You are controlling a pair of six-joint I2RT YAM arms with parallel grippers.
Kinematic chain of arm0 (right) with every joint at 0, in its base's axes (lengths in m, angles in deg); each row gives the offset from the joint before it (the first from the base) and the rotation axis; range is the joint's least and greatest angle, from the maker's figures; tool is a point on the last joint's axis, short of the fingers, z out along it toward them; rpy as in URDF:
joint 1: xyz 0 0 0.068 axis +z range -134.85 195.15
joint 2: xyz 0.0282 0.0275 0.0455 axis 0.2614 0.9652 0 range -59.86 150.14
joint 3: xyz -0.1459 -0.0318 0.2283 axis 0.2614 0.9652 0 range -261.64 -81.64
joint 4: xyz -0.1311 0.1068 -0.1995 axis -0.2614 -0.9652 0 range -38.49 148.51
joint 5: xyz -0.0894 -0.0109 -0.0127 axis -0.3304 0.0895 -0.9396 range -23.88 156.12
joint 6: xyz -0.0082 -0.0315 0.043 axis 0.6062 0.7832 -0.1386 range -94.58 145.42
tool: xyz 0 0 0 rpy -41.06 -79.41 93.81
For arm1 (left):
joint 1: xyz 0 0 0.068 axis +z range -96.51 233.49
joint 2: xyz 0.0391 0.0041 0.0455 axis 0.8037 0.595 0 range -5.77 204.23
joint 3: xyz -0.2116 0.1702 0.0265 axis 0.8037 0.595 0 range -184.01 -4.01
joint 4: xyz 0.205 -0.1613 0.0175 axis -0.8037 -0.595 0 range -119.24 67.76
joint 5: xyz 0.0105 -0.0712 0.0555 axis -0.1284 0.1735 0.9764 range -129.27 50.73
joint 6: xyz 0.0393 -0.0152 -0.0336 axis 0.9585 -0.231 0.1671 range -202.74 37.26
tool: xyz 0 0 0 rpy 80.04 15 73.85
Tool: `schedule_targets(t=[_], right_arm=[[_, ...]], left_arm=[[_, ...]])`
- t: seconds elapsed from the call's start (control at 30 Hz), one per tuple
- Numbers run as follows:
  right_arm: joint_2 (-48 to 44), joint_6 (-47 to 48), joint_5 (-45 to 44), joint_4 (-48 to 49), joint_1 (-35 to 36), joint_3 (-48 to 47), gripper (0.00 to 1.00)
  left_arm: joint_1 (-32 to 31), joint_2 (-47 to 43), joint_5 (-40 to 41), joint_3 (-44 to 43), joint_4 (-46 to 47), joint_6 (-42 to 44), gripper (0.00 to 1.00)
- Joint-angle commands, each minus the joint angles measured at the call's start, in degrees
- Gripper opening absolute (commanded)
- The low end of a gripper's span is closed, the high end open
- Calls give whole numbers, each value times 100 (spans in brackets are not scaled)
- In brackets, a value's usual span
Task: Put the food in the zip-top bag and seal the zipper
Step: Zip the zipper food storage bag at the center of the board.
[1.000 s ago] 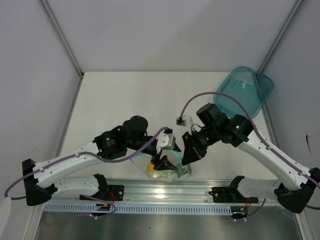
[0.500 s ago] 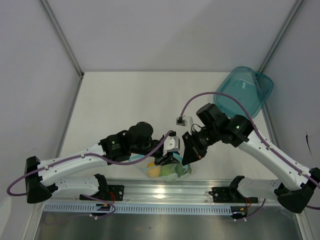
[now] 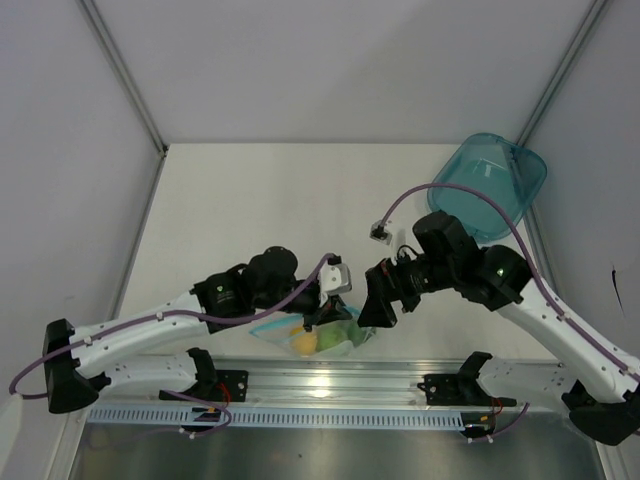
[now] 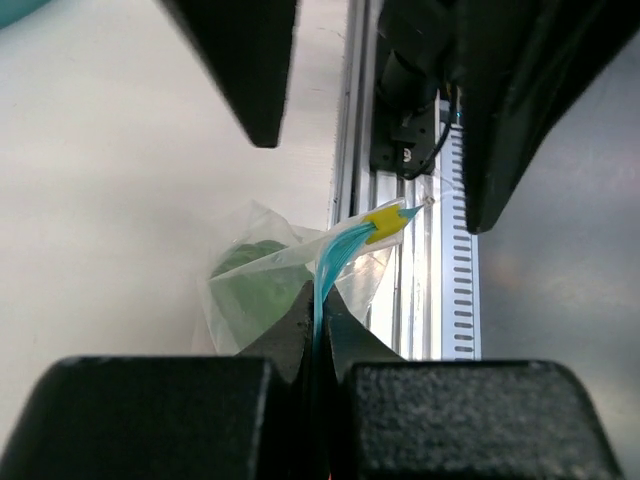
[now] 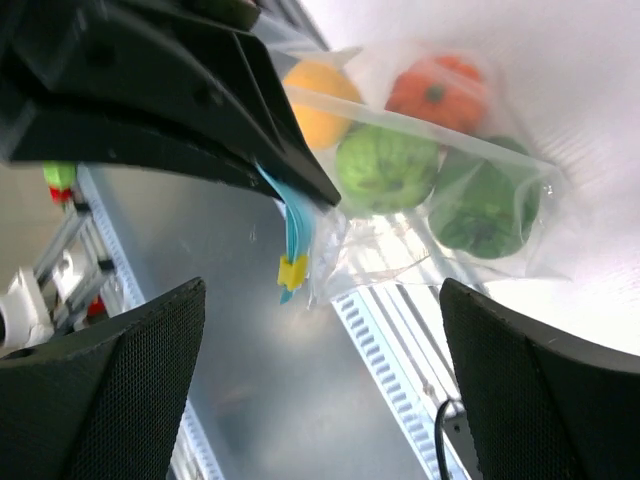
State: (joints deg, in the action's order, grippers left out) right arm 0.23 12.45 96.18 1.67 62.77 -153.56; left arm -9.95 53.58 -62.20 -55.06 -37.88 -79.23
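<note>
The zip-top bag (image 3: 318, 338) lies at the table's near edge, and the food is inside it: yellow (image 5: 315, 112), orange-red (image 5: 440, 90), light green (image 5: 385, 165) and dark green (image 5: 485, 205) pieces. My left gripper (image 4: 318, 300) is shut on the zipper (image 4: 335, 255), the blue-teal strip, just short of its yellow slider (image 4: 385, 220). In the top view the left gripper (image 3: 322, 318) sits over the bag's upper edge. My right gripper (image 3: 372, 310) hangs beside the bag's right end, open, with nothing between its fingers (image 5: 110, 390); the slider (image 5: 293, 270) dangles in front of it.
A translucent teal bowl (image 3: 490, 185) stands at the table's back right corner. An aluminium rail (image 3: 320, 385) with a slotted strip runs along the near edge right under the bag. A small camera is mounted on the right wrist.
My left gripper has closed onto the zipper strip. My right gripper has opened, let go of the bag and drawn back a little. The bag shifted slightly left.
</note>
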Motion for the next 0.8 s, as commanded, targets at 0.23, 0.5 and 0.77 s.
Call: schedule_targets(t=[0.23,0.5,0.77], right_arm=[[-982,-962,-1326,2492,380,1434,99],[-1167,-426,-1863,3573,521,2058,96],[-1430,-258,-1662,4654,573,2717,65]], left_arm=[[675,-152,-405,-773,-571,-1580,1],[947,234,-975,-1408,-810,-2328,0],[1255,375,-1722,-1111,-573,-2706,1]])
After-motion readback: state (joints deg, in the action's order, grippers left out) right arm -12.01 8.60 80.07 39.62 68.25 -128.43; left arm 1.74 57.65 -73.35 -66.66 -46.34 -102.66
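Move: The yellow slider at the zipper's end lies about 5 cm to the right hand's left, 4 cm below it and 1 cm back. The left hand already pinches the blue zipper strip, and from it the slider is some 4 cm to the right, 2 cm back and 1 cm lower. In the bag, the dark green pepper sits roughly 6 cm left, 3 cm ahead and 14 cm below the right hand; the light green vegetable lies some 4 cm left of the pepper and 2 cm nearer the bases. The right hand brings its wide-open fingers in on the yellow slider, going about 4.5 cm forward, 3 cm left and 2 cm down while the wrist rolls and lifts its pointing some 25 degrees, and begins to close partway only near the end. Meanwhile the left hand keeps its pinch on the blue strip and raises it about 5 cm after a short start forward, rolling about the line of its fingers by some 25 degrees so that the zipper's end turns along with it. ##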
